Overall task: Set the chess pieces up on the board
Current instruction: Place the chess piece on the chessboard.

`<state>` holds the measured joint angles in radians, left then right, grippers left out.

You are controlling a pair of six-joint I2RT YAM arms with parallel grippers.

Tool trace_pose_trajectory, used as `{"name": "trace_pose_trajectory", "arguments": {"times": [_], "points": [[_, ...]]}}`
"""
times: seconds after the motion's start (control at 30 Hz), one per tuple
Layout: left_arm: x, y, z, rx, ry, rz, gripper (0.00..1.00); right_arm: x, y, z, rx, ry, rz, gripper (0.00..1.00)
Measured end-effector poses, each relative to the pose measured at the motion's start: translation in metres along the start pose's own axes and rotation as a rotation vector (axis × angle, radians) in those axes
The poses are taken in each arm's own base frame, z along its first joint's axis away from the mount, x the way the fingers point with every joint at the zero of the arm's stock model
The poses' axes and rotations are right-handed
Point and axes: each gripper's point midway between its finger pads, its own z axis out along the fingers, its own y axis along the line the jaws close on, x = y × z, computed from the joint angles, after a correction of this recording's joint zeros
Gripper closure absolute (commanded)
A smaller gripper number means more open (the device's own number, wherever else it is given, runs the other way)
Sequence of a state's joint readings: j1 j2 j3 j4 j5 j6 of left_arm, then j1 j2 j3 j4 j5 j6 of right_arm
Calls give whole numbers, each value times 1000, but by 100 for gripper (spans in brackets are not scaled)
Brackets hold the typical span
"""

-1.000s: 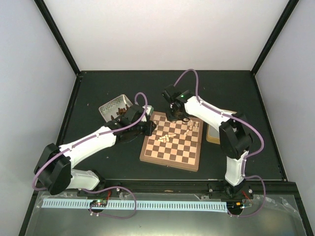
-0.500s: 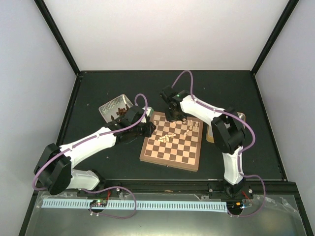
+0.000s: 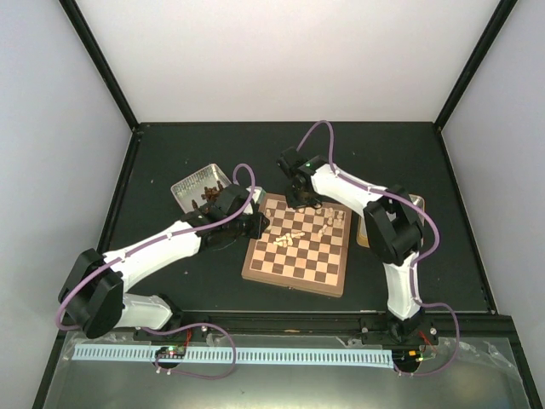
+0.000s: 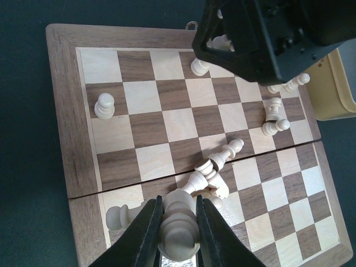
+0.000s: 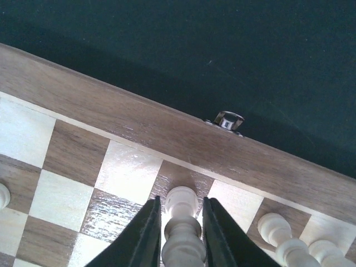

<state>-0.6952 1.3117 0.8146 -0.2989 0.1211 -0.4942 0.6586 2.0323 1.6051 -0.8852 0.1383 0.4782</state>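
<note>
The board lies between both arms, its pale chess pieces partly standing, partly toppled in a heap. My left gripper hovers at the board's left edge, shut on a cream chess piece; its fingertips are above the fallen heap. My right gripper is at the far row. Its fingers flank a turned piece whose end rests on a dark square beside the rim. Slim gaps show beside that end; whether the pads still press its wider body is unclear.
A metal tin holding dark pieces sits left of the board behind the left wrist. A yellowish tin lies off the board's right edge. A lone pawn stands near the left file. A metal latch juts from the far rim.
The right arm's elbow has swung inward toward the board and its wrist has edged slightly left along the far row. The left arm has stayed put with its piece.
</note>
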Motion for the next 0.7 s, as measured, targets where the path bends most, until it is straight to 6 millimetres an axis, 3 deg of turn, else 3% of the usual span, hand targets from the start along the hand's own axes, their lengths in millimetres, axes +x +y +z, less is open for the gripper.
{"name": "trace_pose_trajectory", "arguments": {"times": [0.2, 0.33, 0.5, 0.57, 0.7], "points": [[0, -2, -1, 8, 0, 0, 98, 0, 0, 4, -2, 8, 6, 49], [1, -4, -1, 19, 6, 0, 98, -9, 2, -11, -30, -41, 31, 42], [0, -11, -6, 58, 3, -19, 98, -15, -1, -68, -131, -211, 76, 38], [-3, -18, -11, 92, -3, -40, 99, -8, -4, -95, -201, -292, 87, 38], [-3, -32, -14, 172, 17, -131, 99, 23, 1, -122, -392, -420, 46, 38]]}}
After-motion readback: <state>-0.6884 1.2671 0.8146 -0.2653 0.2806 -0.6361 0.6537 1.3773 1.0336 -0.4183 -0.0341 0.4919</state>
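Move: The white piece between the right fingers already stands on a far-row square, its middle roughly 2 cm below the hand point. From the right hand, the nearest standing piece is about 6 cm right and 1 cm back, the lone pawn some 9 cm left and 2 cm back, and the fallen pieces about 9 cm back and 3 cm left. From the left hand, the right hand's piece lies about 8 cm ahead, 9 cm right and 8 cm below. Hold the right hand almost still while its fingers spread to let go of the white piece on its square. Then lift about 11 cm, drawing back some 5 cm towards the near side late in the climb as the fingertips swing forward and left by about 30 degrees. Keep the left grip on its own white piece, easing that hand a few centimetres up, right and back late on. ##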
